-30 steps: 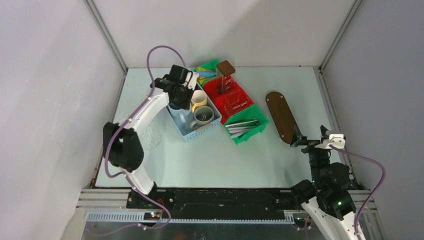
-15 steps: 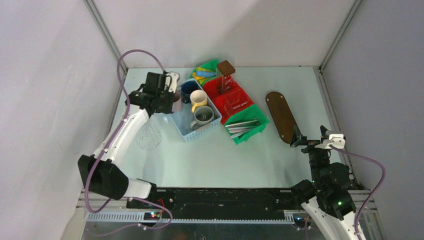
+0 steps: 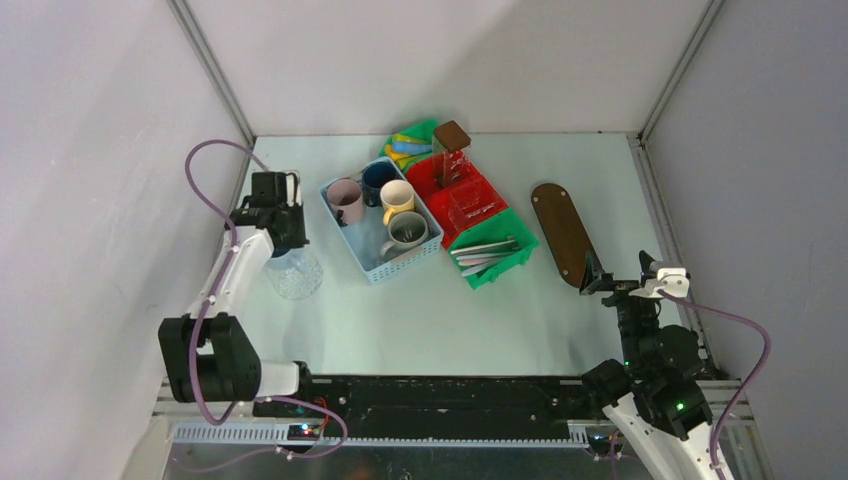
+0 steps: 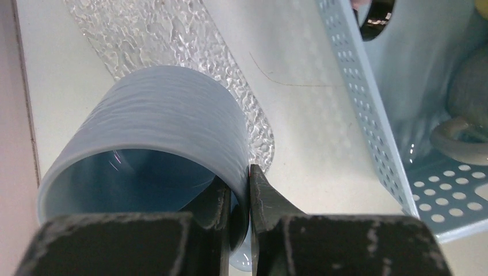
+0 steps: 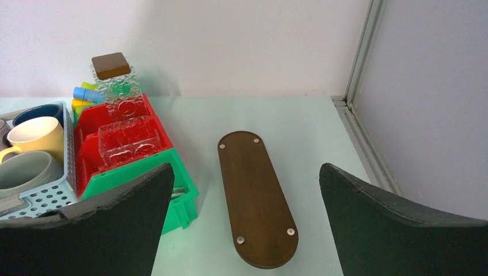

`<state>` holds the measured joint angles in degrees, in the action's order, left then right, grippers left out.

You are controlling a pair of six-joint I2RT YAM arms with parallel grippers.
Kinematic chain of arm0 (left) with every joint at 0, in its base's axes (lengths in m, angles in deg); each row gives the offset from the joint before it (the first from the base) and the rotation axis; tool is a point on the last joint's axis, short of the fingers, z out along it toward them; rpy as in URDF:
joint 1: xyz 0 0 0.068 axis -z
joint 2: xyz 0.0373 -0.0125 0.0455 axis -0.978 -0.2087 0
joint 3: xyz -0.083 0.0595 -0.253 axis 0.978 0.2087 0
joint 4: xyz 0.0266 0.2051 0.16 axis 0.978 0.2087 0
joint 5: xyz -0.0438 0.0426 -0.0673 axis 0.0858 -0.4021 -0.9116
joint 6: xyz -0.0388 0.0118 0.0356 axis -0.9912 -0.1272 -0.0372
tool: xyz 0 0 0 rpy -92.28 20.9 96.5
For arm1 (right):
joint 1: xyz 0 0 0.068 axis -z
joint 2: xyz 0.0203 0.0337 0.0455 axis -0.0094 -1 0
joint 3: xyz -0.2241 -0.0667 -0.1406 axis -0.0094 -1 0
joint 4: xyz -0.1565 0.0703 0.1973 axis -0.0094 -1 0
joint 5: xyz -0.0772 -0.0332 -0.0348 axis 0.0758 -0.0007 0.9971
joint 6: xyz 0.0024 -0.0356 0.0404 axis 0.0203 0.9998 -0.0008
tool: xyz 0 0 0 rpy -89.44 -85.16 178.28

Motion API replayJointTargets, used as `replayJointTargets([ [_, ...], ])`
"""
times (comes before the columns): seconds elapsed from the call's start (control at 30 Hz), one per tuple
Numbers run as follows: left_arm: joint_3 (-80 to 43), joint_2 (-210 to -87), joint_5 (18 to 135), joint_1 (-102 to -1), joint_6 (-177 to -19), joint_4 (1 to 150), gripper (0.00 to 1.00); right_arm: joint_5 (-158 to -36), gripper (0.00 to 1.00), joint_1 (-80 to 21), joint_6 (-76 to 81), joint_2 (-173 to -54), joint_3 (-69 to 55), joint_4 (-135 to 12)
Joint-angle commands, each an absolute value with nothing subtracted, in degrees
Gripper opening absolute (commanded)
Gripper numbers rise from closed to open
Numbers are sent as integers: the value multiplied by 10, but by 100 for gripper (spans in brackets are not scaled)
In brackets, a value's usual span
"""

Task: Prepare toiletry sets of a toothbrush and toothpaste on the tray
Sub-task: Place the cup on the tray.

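My left gripper (image 4: 240, 185) is shut on the wall of a pale blue mug (image 4: 155, 121), one finger inside the rim and one outside. The mug is tipped on its side above a clear textured glass dish (image 4: 167, 34). From above, the left gripper (image 3: 275, 215) hangs left of the basket; the mug is partly hidden under it there. The brown oval tray (image 3: 562, 232) lies bare at the right. My right gripper (image 5: 246, 168) stands open just short of the tray's (image 5: 256, 201) near end. Pale toothbrushes (image 3: 485, 250) lie in a green bin, and coloured tubes (image 3: 408, 145) lie behind it.
A light blue perforated basket (image 3: 372, 262) holds a pink mug (image 3: 345, 198), a dark blue mug (image 3: 378, 180), a cream mug (image 3: 397, 197) and a grey mug (image 3: 408, 232). A red bin (image 3: 460, 190) holds clear glass pieces. The glass dish (image 3: 295, 272) lies near the left wall.
My left arm swung left from over the basket, carrying the pale blue mug out, and now hangs above the clear glass dish. The right arm has not moved.
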<state>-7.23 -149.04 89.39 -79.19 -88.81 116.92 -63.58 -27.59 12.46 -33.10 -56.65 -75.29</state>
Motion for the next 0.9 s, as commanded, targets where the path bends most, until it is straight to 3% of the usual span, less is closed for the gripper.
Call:
replayJointTargets([
  [0.0,-77,-1501,907,-815,-886,1082,0,-628,100,-280,126,-265,-563,-737],
  [0.37,-26,-1582,862,-833,-838,1040,6,-626,100,-282,125,-265,-564,-737],
  [0.57,-14,-1613,831,-839,-805,1036,14,-626,100,-285,127,-265,-565,-736],
  [0.87,-43,-1566,837,-840,-854,1064,68,-627,100,-293,125,-265,-565,-734],
])
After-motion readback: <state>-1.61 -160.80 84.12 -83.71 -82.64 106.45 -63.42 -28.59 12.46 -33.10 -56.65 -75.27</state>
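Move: The left hand already holds the light blue cup by the right side of its rim. The near end of the clear tray, where the cup goes, lies about 16 cm below the hand, some 5 cm left and 1 cm ahead. The blue basket's middle is about 12 cm ahead and 15 cm right, and the mauve mug in it 14 cm ahead and 8 cm right. From the idle right hand the tray's near end is roughly 60 cm left, 12 cm ahead and 30 cm down. The left hand lowers the light blue cup about 8 cm onto the near end of the clear tray, easing a centimetre or so forward and left early in the descent while the fingers tip slightly steeper. With the cup down, the hand all but stops and spreads its fingers to a bit over half open, letting go of the rim with one finger still inside the cup and the other outside. ##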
